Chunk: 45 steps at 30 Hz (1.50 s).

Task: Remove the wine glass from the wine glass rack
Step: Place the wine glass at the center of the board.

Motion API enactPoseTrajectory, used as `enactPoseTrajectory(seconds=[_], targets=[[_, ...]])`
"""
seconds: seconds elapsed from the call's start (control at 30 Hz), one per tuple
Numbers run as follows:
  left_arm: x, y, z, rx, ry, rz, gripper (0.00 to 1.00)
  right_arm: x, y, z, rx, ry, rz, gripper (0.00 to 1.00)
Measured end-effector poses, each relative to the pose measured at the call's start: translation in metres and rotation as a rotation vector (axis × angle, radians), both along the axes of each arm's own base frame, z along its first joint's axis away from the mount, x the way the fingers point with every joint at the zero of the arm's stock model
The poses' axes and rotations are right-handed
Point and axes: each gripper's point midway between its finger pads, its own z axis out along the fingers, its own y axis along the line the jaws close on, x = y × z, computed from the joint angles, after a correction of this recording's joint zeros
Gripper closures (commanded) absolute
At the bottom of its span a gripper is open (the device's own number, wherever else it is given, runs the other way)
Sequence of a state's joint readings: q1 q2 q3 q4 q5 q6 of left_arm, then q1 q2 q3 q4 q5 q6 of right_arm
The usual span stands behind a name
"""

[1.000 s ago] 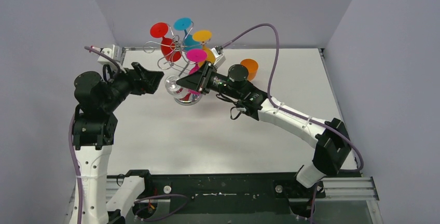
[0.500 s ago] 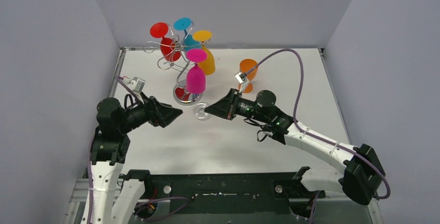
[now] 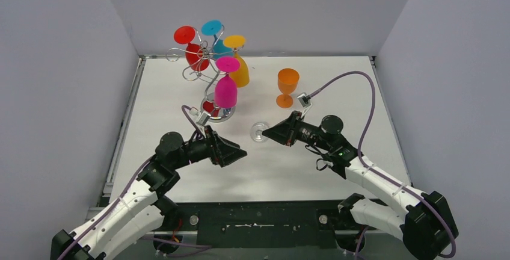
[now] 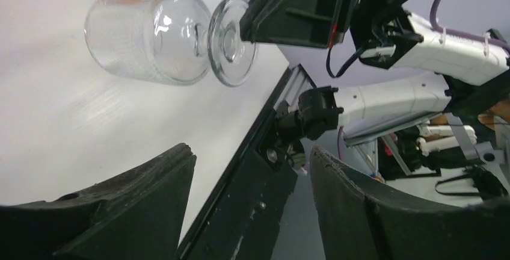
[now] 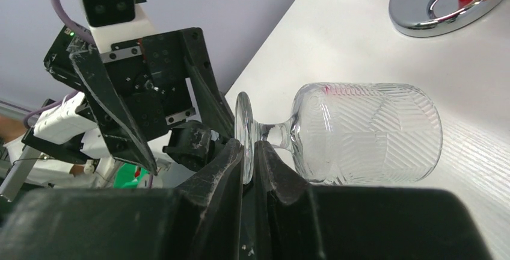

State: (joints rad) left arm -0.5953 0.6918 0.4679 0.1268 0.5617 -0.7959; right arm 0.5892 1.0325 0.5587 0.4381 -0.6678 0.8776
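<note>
A clear wine glass (image 3: 258,132) hangs upside down over the table, off the wine glass rack (image 3: 207,61). My right gripper (image 3: 269,132) is shut on the glass's round foot (image 5: 243,133), one finger on each face of it, and the ribbed bowl (image 5: 367,133) points down. In the left wrist view the same wine glass (image 4: 156,34) floats above the white tabletop with the right gripper (image 4: 301,7) behind its foot. My left gripper (image 3: 242,154) is open, holds nothing, and points at the glass from a short gap away.
Red, blue, yellow and pink glasses hang upside down on the rack, above its shiny round base (image 3: 219,113). An orange glass (image 3: 288,85) stands upright on the table at the back right. Grey walls close in the left, back and right sides.
My right arm has carried the clear glass from beside the rack to the near middle of the table. My left arm has swung low and right after it, its jaws slightly narrower.
</note>
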Motion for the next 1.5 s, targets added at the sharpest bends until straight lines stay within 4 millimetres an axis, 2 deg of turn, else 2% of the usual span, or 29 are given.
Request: enactPoseTrajectory(seconds=[0.13,0.3,0.4,0.53,0.67,0.8,1.0,1.1,1.2,1.43,1.5], targets=[[0.012,-0.007,0.01,-0.078,-0.057,0.064,0.44,-0.001,-0.005,-0.005,0.002,-0.017,-0.004,1.0],[0.022,-0.015,-0.001,-0.123,-0.033,0.101,0.5,-0.006,-0.004,0.0,0.037,-0.032,0.029,1.0],[0.022,-0.018,0.0,-0.144,-0.028,0.105,0.52,-0.01,-0.001,0.006,0.07,-0.042,0.055,1.0],[0.022,-0.025,0.013,-0.203,-0.052,0.098,0.54,-0.016,0.005,0.01,0.091,-0.062,0.096,1.0],[0.018,-0.033,0.018,-0.238,-0.049,0.074,0.68,-0.025,0.015,0.002,0.08,-0.044,0.147,1.0],[0.019,-0.033,0.009,-0.227,-0.03,0.084,0.8,-0.025,0.018,0.002,0.081,-0.055,0.151,1.0],[0.015,-0.032,0.012,-0.226,-0.044,0.074,0.81,-0.029,0.02,0.009,0.1,-0.084,0.164,1.0],[0.012,-0.035,0.011,-0.217,-0.045,0.047,0.88,-0.029,0.022,0.009,0.106,-0.089,0.17,1.0],[0.012,-0.038,0.006,-0.207,-0.036,0.037,1.0,-0.027,0.023,0.007,0.106,-0.089,0.172,1.0],[0.012,-0.036,0.009,-0.21,-0.047,0.043,1.0,-0.027,0.025,0.008,0.11,-0.126,0.19,1.0],[0.011,-0.035,0.011,-0.208,-0.062,0.04,1.0,-0.03,0.025,0.01,0.111,-0.14,0.207,0.89]])
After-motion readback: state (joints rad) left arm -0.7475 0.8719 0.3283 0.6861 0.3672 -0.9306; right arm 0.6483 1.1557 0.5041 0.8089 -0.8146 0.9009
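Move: The clear wine glass hangs upside down, its foot pinched in the right gripper. From the left hand, the foot lies about 7 cm ahead and 4 cm to the right, at the same height. Also from the left hand, the pink glass on the rack is some 23 cm ahead and 6 cm left, near level, and the orange glass 30 cm ahead, 15 cm right and 15 cm lower. From the right hand, the left gripper's fingertips are 6 cm back and 5 cm left, level. Keep the right gripper shut on the foot and draw the clear glass back and left about 3.5 cm to the left fingertips, swinging it some 10 degrees counter-clockwise. Meanwhile ease the left gripper about 3.5 cm right and slightly forward and roll its left side down a little, then close its open fingers until they pinch the foot's flat disc beside the right ones. ##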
